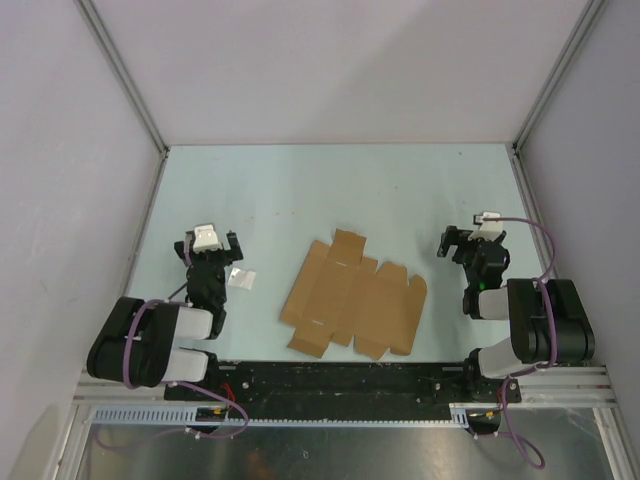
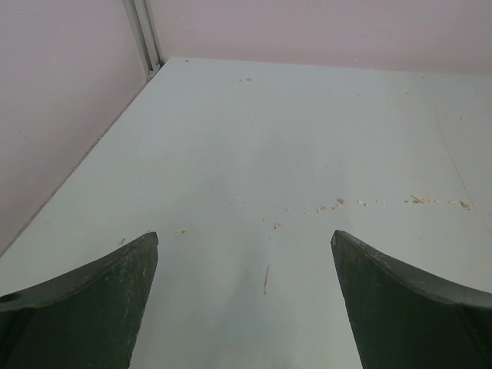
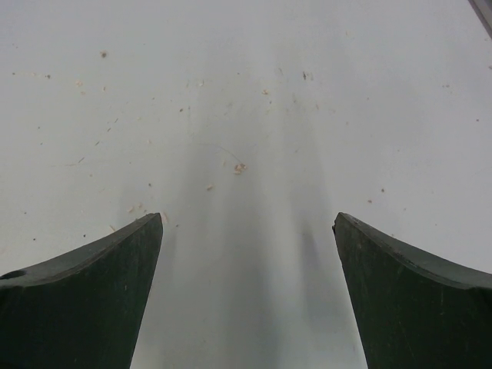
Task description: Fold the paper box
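The paper box (image 1: 352,296) lies flat and unfolded on the pale table near the front edge. It is a brown cardboard sheet with several flaps and crease lines. My left gripper (image 1: 210,243) moves above the table to its left, open and holding nothing, well apart from the sheet. My right gripper (image 1: 473,240) moves above the table to the sheet's right, also open and holding nothing. In the left wrist view the gripper (image 2: 244,234) shows only bare table between its dark fingers (image 2: 100,300). The right wrist view shows the same between the right gripper's (image 3: 247,217) fingers (image 3: 415,300). The box is out of both wrist views.
A small white scrap of paper (image 1: 240,278) lies beside the left arm. Pale walls enclose the table on three sides, with metal posts (image 1: 120,75) at the back corners. Tiny crumbs (image 2: 419,200) dot the surface. A black rail (image 1: 340,378) runs along the near edge.
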`<action>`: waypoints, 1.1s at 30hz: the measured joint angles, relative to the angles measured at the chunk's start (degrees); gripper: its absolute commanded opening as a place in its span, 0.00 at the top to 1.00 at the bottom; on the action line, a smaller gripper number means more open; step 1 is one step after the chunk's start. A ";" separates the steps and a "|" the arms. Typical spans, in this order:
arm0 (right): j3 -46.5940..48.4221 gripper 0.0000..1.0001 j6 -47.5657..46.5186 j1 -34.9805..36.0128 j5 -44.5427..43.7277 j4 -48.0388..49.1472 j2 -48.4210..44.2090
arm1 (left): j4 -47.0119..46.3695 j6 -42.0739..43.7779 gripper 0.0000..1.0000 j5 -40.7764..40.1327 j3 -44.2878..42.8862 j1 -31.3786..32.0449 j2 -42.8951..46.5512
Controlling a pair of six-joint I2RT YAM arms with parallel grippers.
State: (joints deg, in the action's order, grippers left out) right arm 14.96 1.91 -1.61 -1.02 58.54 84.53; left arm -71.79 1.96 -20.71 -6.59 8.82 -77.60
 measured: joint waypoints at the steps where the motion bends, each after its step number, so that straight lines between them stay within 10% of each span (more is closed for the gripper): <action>1: 0.07 0.00 0.02 0.07 0.00 -0.26 -0.04 | 0.11 0.04 0.00 0.00 -0.02 0.00 0.13; 18: 24.00 0.00 12.17 0.15 -11.93 -41.90 -13.46 | 36.94 -9.33 0.00 -10.91 -16.94 6.51 20.50; 33: 32.89 0.01 19.08 -5.60 11.82 -62.64 -14.51 | 67.82 -24.20 0.01 -2.03 -29.18 6.78 25.09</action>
State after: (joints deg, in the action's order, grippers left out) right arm 47.86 20.99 -7.20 10.81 -4.10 70.02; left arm -3.97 -22.24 -22.74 -35.77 15.59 -52.51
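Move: The flat cardboard blank lies with its middle some 31 cm to the left hand's right and 10 cm back, about 10 cm below. From the right hand it is roughly 27 cm to the left, 13 cm back and 7 cm lower. On its right side a rounded flap sits about 12 cm left and 8 cm back of the right hand. The small white packet is some 6 cm right and 3 cm back of the left hand. Both empty hands rise about 10 cm off their low waiting places beside the paper box blank, fingers staying wide open; the left one drifts some 5 cm further left, away from the cardboard, in the later part and rolls its left side down about 20 degrees, its fingers tipping down a little. The right one first swings out, forward and some 3 cm right, then comes back left towards the blank while high, rolling its left side up a bit over 20 degrees and tipping its fingers down about 15. ##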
